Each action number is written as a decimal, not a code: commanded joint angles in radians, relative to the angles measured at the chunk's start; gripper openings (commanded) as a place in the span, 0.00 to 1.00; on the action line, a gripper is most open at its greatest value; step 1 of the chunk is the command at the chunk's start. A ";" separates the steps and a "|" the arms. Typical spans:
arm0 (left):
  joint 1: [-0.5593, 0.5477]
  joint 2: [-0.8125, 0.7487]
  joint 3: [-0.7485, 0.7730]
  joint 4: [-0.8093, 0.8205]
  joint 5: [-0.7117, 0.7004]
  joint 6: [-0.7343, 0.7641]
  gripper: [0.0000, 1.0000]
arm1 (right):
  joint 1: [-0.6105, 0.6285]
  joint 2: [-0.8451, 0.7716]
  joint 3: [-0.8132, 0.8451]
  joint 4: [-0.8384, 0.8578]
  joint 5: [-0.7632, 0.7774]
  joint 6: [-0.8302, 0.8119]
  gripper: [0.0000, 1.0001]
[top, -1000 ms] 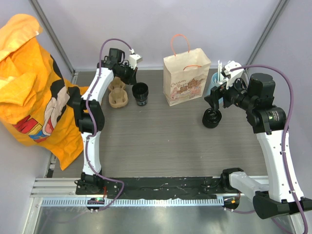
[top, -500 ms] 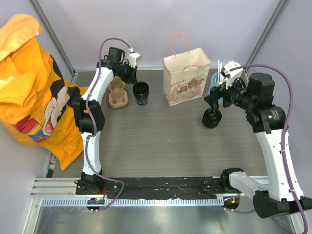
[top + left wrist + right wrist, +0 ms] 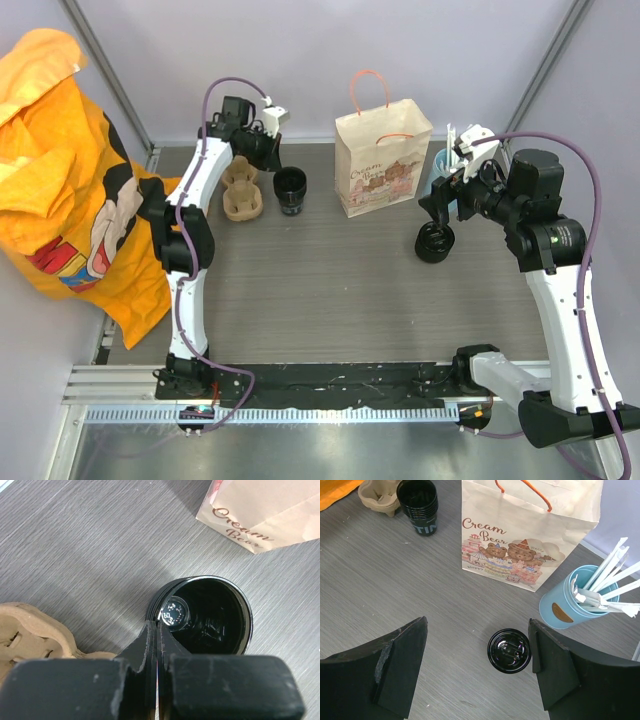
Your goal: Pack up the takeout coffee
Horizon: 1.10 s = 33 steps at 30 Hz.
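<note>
A stack of small round black lids is on the grey table [image 3: 320,280]. In the top view the stack of lids is to the right of the paper bag [image 3: 382,165]. My right gripper [image 3: 477,621] hangs open above it, the lids lying close to the right finger [image 3: 555,665], with nothing held. My left gripper [image 3: 157,626] is shut on the near rim of an open black cup [image 3: 210,615]. In the top view the left gripper [image 3: 270,152] is at the back left.
The paper bag [image 3: 520,535] stands upright behind the lids. A light-blue cup of white straws [image 3: 565,605] is just right of the bag. A stack of open black cups [image 3: 288,190] and a brown pulp carrier [image 3: 241,190] sit at the back left. Orange cloth [image 3: 60,180] drapes the left side.
The left wrist has shifted slightly toward the back. The right arm and the lids have not moved.
</note>
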<state>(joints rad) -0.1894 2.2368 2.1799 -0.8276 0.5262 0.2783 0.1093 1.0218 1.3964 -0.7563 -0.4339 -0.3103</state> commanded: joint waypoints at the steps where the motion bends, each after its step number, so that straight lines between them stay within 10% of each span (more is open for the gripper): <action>1: 0.005 -0.045 0.061 0.025 0.043 -0.036 0.00 | -0.003 0.000 0.027 0.034 -0.019 0.011 0.86; 33: 0.085 -0.124 0.179 0.067 0.132 -0.174 0.00 | -0.003 0.024 0.053 0.025 -0.048 0.011 0.87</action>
<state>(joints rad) -0.1127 2.2139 2.2906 -0.8047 0.6205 0.1333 0.1093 1.0473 1.4067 -0.7570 -0.4622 -0.3103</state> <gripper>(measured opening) 0.012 0.868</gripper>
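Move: Pinched in the shut left fingers is the near-left rim of the top black cup; the cup stack under it has its middle about 3 cm right, 2 cm back and 6 cm below that hand. The cup carrier lies some 8 cm left, 1 cm ahead and 10 cm below; the paper bag stands roughly 22 cm right, 1 cm ahead, its middle 2 cm lower. From the right hand, the stack is about 20 cm ahead, 28 cm left and 25 cm below. Drawing the top cup up out of the stack, the left hand rises about 6 cm and edges 2 cm forward, swinging about 2 cm left in the later half. The shut fingers keep their pinch on the rim while the wrist rolls some 10 degrees, its left side sinking, with a slight counter-clockwise turn. ##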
